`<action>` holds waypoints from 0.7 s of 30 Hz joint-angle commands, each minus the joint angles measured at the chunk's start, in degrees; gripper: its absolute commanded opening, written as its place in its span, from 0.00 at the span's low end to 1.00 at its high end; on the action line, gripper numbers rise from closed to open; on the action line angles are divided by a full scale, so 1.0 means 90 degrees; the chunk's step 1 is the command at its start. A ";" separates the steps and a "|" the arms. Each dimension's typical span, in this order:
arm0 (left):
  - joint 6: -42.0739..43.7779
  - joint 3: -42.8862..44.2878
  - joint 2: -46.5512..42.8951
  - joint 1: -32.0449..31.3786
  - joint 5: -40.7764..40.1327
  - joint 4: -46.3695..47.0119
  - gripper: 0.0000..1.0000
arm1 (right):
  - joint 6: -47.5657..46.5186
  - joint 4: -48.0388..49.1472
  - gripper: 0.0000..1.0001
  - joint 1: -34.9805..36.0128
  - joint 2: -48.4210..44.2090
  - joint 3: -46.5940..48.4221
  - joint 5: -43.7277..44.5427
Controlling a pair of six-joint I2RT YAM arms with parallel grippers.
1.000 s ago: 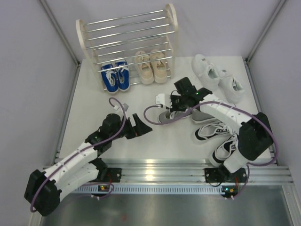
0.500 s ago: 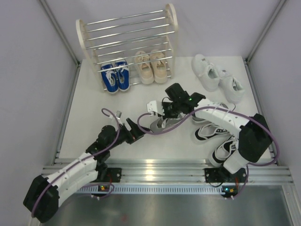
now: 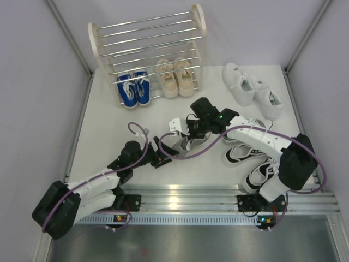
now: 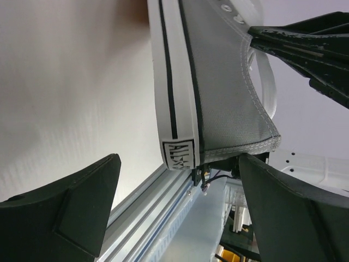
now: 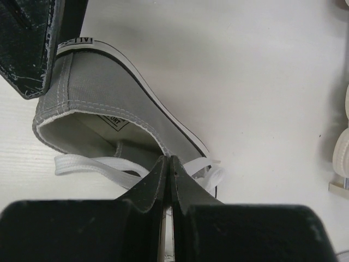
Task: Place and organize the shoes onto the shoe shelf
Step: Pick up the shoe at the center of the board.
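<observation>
A grey shoe [image 3: 181,143] with a white sole hangs in the air above mid-table. My right gripper [image 3: 192,132] is shut on its collar edge, pinching the grey shoe [image 5: 92,93] at the right gripper [image 5: 168,162] tips, with white laces beside them. My left gripper [image 3: 162,153] stands open at the heel end; in the left wrist view the grey shoe [image 4: 223,93] heel sits just ahead of the wide-apart left gripper [image 4: 180,164]. The shoe shelf [image 3: 96,39] at the back holds blue shoes [image 3: 133,90] and beige shoes [image 3: 175,76] on its lowest level.
A white pair [image 3: 252,90] lies at the back right. Black-and-white shoes [image 3: 248,153] lie under and beside the right arm near the front right. A metal rail [image 3: 180,196] runs along the table's near edge, and grey walls close in both sides.
My right gripper has carried the grey shoe through the air left and nearer. My left arm has dropped lower, its open gripper now at the shoe's heel.
</observation>
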 commanded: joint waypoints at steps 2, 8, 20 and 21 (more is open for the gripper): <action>-0.0113 0.0470 0.0219 -0.0002 0.0316 0.0795 0.94 | 0.0151 0.0391 0.00 0.0119 -0.0335 0.0262 -0.0448; -0.0103 0.0412 0.0454 -0.0012 0.0180 0.0795 0.87 | 0.0229 0.0352 0.00 0.0129 -0.0295 0.0370 -0.0574; -0.0298 0.0304 0.0532 -0.0012 -0.0220 0.1020 0.49 | 0.0308 0.0411 0.00 0.0148 -0.0315 0.0194 -0.0701; -0.0298 0.0304 0.0561 -0.0012 -0.0240 0.1020 0.41 | 0.0298 0.0411 0.00 0.0158 -0.0334 0.0184 -0.0731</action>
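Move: The grey shoe hangs clear of the board, held near its tongue by the right hand, with its middle roughly 4 cm below that hand and 2 cm to its right. From the left hand its middle is some 6 cm ahead and 9 cm to the right, level with it, and the heel already stands between the open fingers. Still on the board, some 7 cm lower, the other grey shoe lies about 12 cm ahead and 33 cm right of the left hand, and the black-and-white shoe about 2 cm ahead and 35 cm right. The left hand eases about 1 cm to the right and 1 cm up onto the heel of the hanging grey shoe, then all but stops there while its fingers close from nearly wide open to about half, one coming against the sole side and the other against the grey cloth at the back of the heel. The right hand stays in place, its shut fingers keeping their pinch near the tongue so the shoe is held up for the left hand to take. ##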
